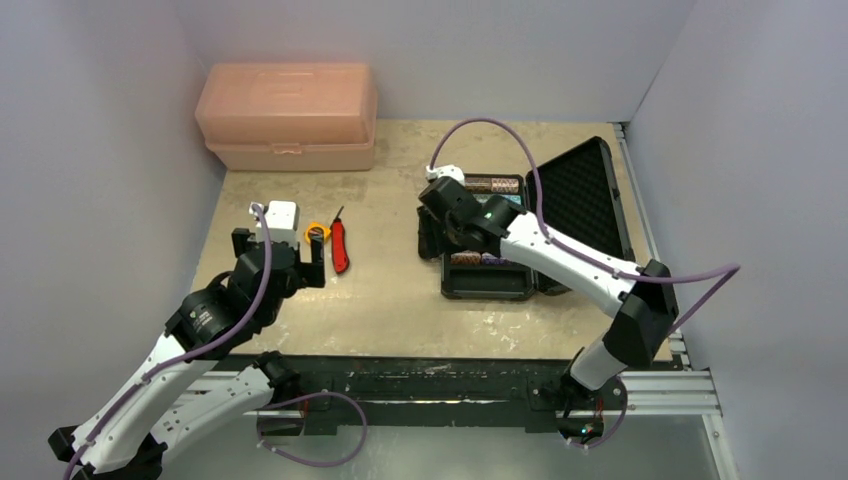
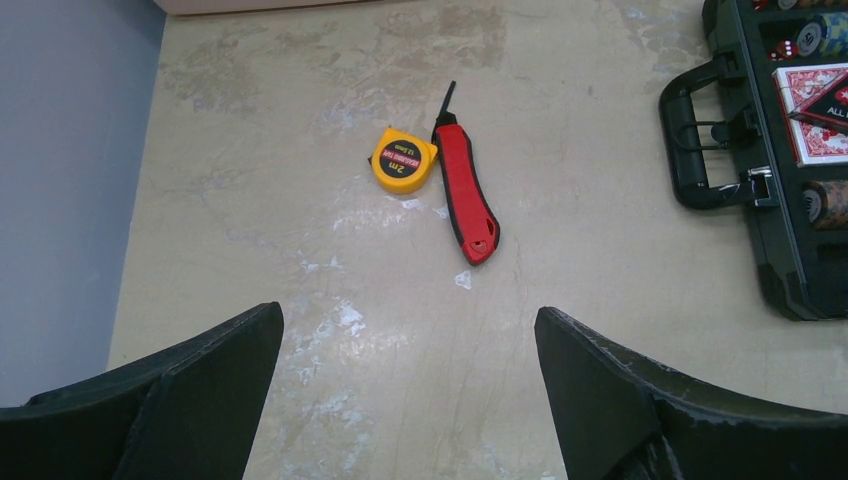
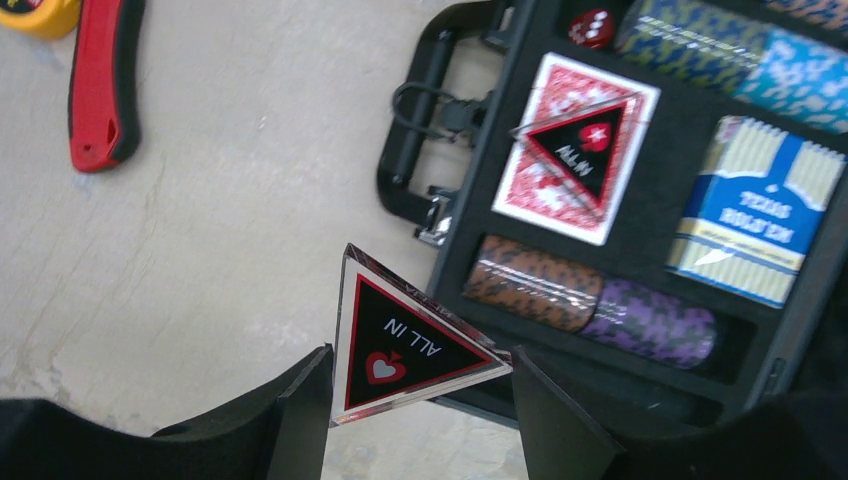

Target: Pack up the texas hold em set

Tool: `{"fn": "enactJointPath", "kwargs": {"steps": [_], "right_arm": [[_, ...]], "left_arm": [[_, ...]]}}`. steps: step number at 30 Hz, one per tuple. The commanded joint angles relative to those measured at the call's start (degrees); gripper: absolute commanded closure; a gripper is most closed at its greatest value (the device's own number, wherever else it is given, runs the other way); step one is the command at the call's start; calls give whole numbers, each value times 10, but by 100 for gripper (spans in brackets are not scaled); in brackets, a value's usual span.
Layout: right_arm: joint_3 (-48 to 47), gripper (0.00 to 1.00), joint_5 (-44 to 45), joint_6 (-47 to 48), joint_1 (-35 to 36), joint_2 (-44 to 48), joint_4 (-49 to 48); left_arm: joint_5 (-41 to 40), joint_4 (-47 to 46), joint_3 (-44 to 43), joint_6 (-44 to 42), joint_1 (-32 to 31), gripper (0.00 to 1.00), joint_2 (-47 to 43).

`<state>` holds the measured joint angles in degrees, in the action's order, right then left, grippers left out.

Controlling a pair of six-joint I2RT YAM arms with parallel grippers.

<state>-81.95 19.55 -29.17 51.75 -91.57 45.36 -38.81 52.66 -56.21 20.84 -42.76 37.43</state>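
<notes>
The small black case lies open right of centre, its lid folded back. In the right wrist view its foam holds a red card deck with a black-red triangular token lying on it. It also holds a blue deck, chip stacks and a red die. My right gripper is shut on a second triangular "ALL IN" token, held tilted above the table just left of the case's handle side. My left gripper is open over bare table, nothing between its fingers.
A red folding knife and a yellow tape measure lie ahead of my left gripper. A large peach plastic box stands at the back left. The case handle sticks out toward the knife. Walls close in on three sides.
</notes>
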Motion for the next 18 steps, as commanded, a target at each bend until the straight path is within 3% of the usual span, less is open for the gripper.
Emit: {"fn": "enactJointPath", "kwargs": {"steps": [1, 18], "right_arm": [[7, 57, 4, 61, -39, 42, -21], [51, 56, -44, 148, -161, 67, -75]], "left_arm": [[-9, -30, 7, -18, 3, 3, 2], [-32, -60, 18, -34, 3, 2, 29]]}}
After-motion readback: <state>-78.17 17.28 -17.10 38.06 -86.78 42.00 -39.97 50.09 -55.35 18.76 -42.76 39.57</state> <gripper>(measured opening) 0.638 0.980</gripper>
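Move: My right hand already pinches the ALL IN button. The case's middle tray is about 15 cm ahead, 10 cm right and 15 cm lower. In that tray, the red deck with the first button on top lies 15 cm ahead and 5 right, the blue card pack 15 ahead and 15 right. The nearer chip roll lies some 7 ahead and 9 right. From my left hand the tray is roughly 22 cm ahead, 45 right and 24 below. With the ALL IN button still clamped, I sweep my right hand about 8 cm to the right and 5 cm forward, carrying it in across the case's left edge towards the middle tray. I stay high above the chips, rising only a touch at first, and slow after a quick start; the wrist turns barely five degrees and the fingers keep their grip. ##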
